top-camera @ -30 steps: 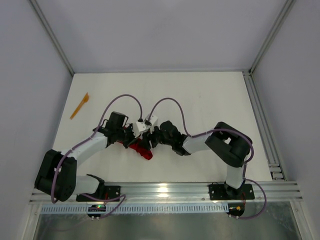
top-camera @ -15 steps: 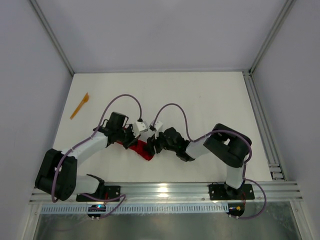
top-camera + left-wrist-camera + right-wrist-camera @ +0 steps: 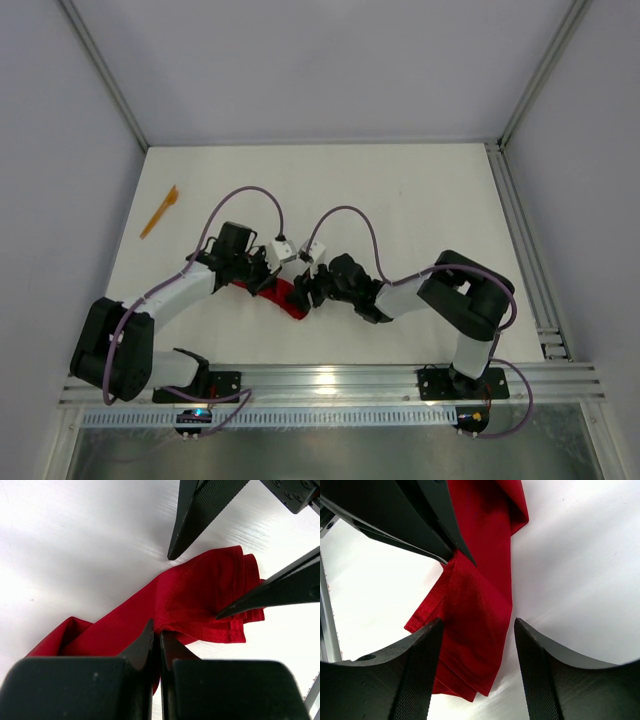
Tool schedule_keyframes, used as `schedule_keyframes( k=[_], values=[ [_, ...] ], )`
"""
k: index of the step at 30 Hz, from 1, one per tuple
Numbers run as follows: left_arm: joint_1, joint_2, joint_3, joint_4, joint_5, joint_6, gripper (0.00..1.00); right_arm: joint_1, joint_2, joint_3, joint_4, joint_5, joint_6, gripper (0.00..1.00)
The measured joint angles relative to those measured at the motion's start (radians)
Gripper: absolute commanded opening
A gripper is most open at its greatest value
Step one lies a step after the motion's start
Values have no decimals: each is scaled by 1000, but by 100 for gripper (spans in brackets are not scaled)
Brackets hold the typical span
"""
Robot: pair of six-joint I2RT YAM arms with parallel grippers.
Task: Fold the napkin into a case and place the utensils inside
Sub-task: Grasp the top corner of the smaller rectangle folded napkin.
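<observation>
The red napkin lies bunched in a long narrow fold on the white table, between the two arms. My left gripper is shut on an upper fold of the napkin near its middle. My right gripper is open and straddles the napkin's layered end, one finger on each side, touching neither clearly. In the top view the left gripper and right gripper meet tip to tip over the cloth. An orange utensil lies far off at the table's left edge.
Purple cables loop above both wrists. Grey walls close the table at the back and sides, and an aluminium rail runs along the near edge. The right arm's elbow sits at the near right.
The right arm has drawn its gripper slightly nearer and lower along the napkin's end, with its elbow shifting nearer too. The left gripper keeps its hold, barely moving.
</observation>
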Motion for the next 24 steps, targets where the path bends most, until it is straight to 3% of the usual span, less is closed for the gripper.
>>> schedule_keyframes(
  k=[14, 17, 22, 24],
  values=[
    [10, 21, 20, 0, -3, -53, 0, 20, 46, 59, -6, 41, 59, 64],
    [20, 21, 20, 0, -3, -64, 0, 21, 68, 77, 7, 49, 69, 56],
    [23, 12, 20, -3, -4, -74, 0, 26, 86, 81, 26, 61, 81, 22],
    [23, 6, 20, -6, -4, -74, 0, 27, 87, 81, 27, 63, 81, 18]
  ],
)
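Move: The raised napkin corner to pinch is only about 2 cm to the left and 1 cm ahead of the right pads, level with them and between the open fingers; from the left hand, which already pinches the napkin, it lies roughly 2 cm to the right. The napkin's loose layered end hangs some 5 cm back of the right hand and 3 cm below. Its far fold lies about 6 cm ahead and 4 cm left of the left hand, 3 cm lower. Keep the left gripper shut on the napkin and almost still. Slide the open right gripper about 2.5 cm to the left, slightly forward, straddling the raised corner right beside the left fingertips; let it lift just under 1 cm on the way and settle back, then close most of the way so the pads pinch the cloth. ##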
